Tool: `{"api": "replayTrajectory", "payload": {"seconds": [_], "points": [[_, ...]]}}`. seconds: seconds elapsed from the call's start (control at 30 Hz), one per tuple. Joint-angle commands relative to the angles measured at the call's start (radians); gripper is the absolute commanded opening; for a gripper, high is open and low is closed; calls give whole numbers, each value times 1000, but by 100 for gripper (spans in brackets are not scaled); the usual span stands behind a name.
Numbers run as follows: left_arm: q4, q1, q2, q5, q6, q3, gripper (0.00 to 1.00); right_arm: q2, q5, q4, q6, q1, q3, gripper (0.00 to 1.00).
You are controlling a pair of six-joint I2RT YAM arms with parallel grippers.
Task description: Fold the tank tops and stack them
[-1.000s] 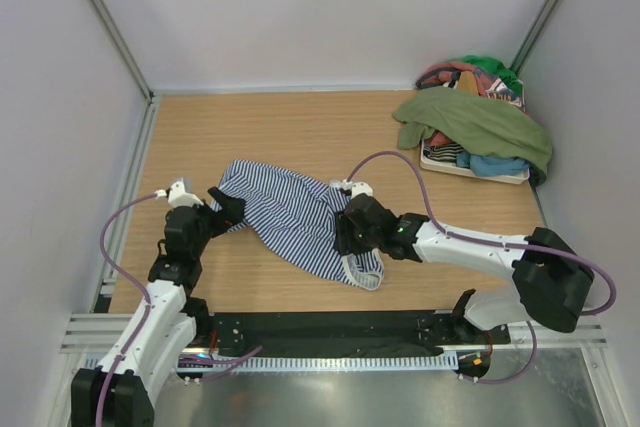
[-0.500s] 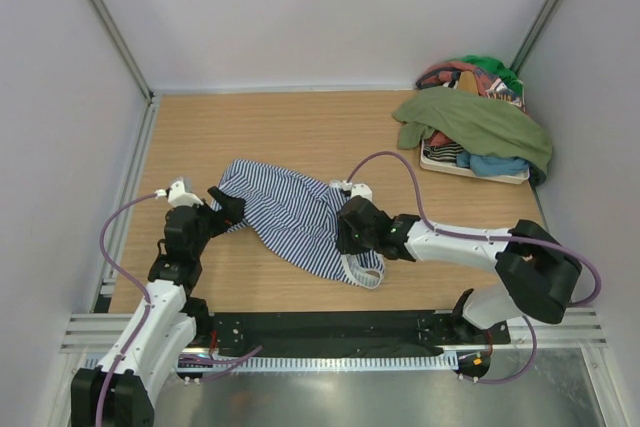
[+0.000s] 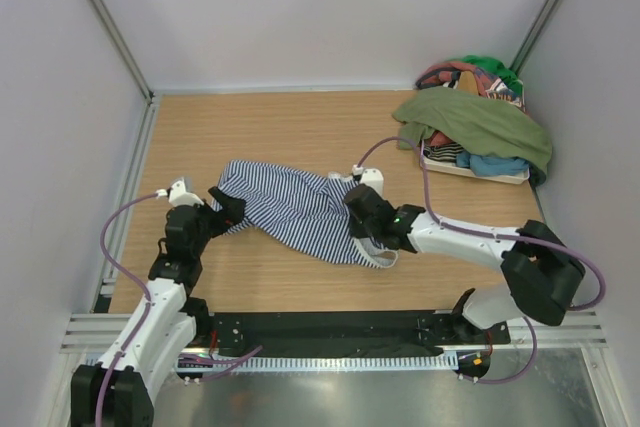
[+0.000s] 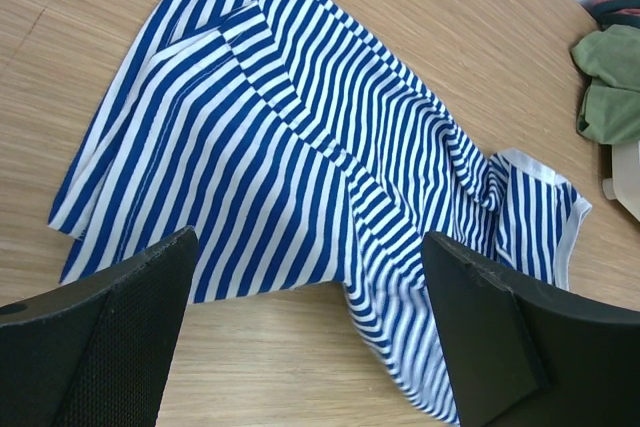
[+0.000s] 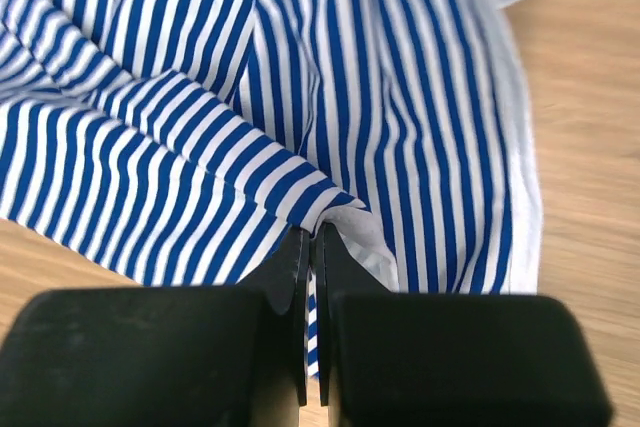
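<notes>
The navy-and-white striped tank top [image 3: 295,209] lies crumpled across the middle of the wooden table, also filling the left wrist view [image 4: 300,147] and the right wrist view [image 5: 300,97]. My right gripper [image 3: 365,219] is shut on a fold of its cloth [image 5: 330,212] at the right end of the garment. At the top's left edge my left gripper [image 3: 226,209] stands open, its fingers [image 4: 100,337] wide apart above the striped cloth. The olive green tank top [image 3: 478,122] is draped over a pile at the back right.
A heap of mixed clothes [image 3: 470,77] sits on a white tray [image 3: 478,172] in the back right corner. Metal frame rails [image 3: 130,177] run along the table's left side and white walls close in the back and sides.
My right gripper has closed on the striped cloth and shifted back and slightly right, pulling the top's lower end with it. The left arm has stayed still.
</notes>
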Motion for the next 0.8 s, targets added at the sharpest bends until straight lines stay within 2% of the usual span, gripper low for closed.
{"api": "replayTrajectory", "payload": {"seconds": [0.0,0.13,0.3,0.47,0.53,0.57,0.77], "points": [[11,1,17,0,-7,41,93,-114,88,-43,-63,-85,56,1],[9,1,54,-10,-8,52,93,-179,48,-65,-144,-263,81,1],[12,-1,114,-19,-21,69,94,-269,-74,72,-290,-276,12,1],[29,1,229,-19,-48,111,94,-354,-194,210,-262,-274,-175,1],[31,-1,307,12,-57,156,89,-369,-182,268,-250,-274,-246,1],[38,1,331,26,-56,170,80,-369,-149,296,-244,-274,-266,1],[49,-10,529,69,-50,285,64,-326,-124,353,-221,-276,-318,1]]}}
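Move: My right hand holds the tank top's gathered right end; the bare table it is taken to is about 9 cm to its right, 2 cm ahead and 4 cm below. The tank top's body lies some 15 cm left and 5 cm ahead of my right hand, its white-trimmed flap about 5 cm back and 5 cm right. The tank top's left end is roughly 5 cm ahead of my left hand, neither left nor right, 8 cm below. Still pinching the tank top, my right hand flicks it quickly rightward, forward and up, some 8 cm each way, then draws back about 5 cm and sinks almost to its starting height. Meanwhile my left hand sinks and then reaches forward, about 4 cm, towards the tank top's left end, tipping down some 15 degrees and starting to close from wide open. ##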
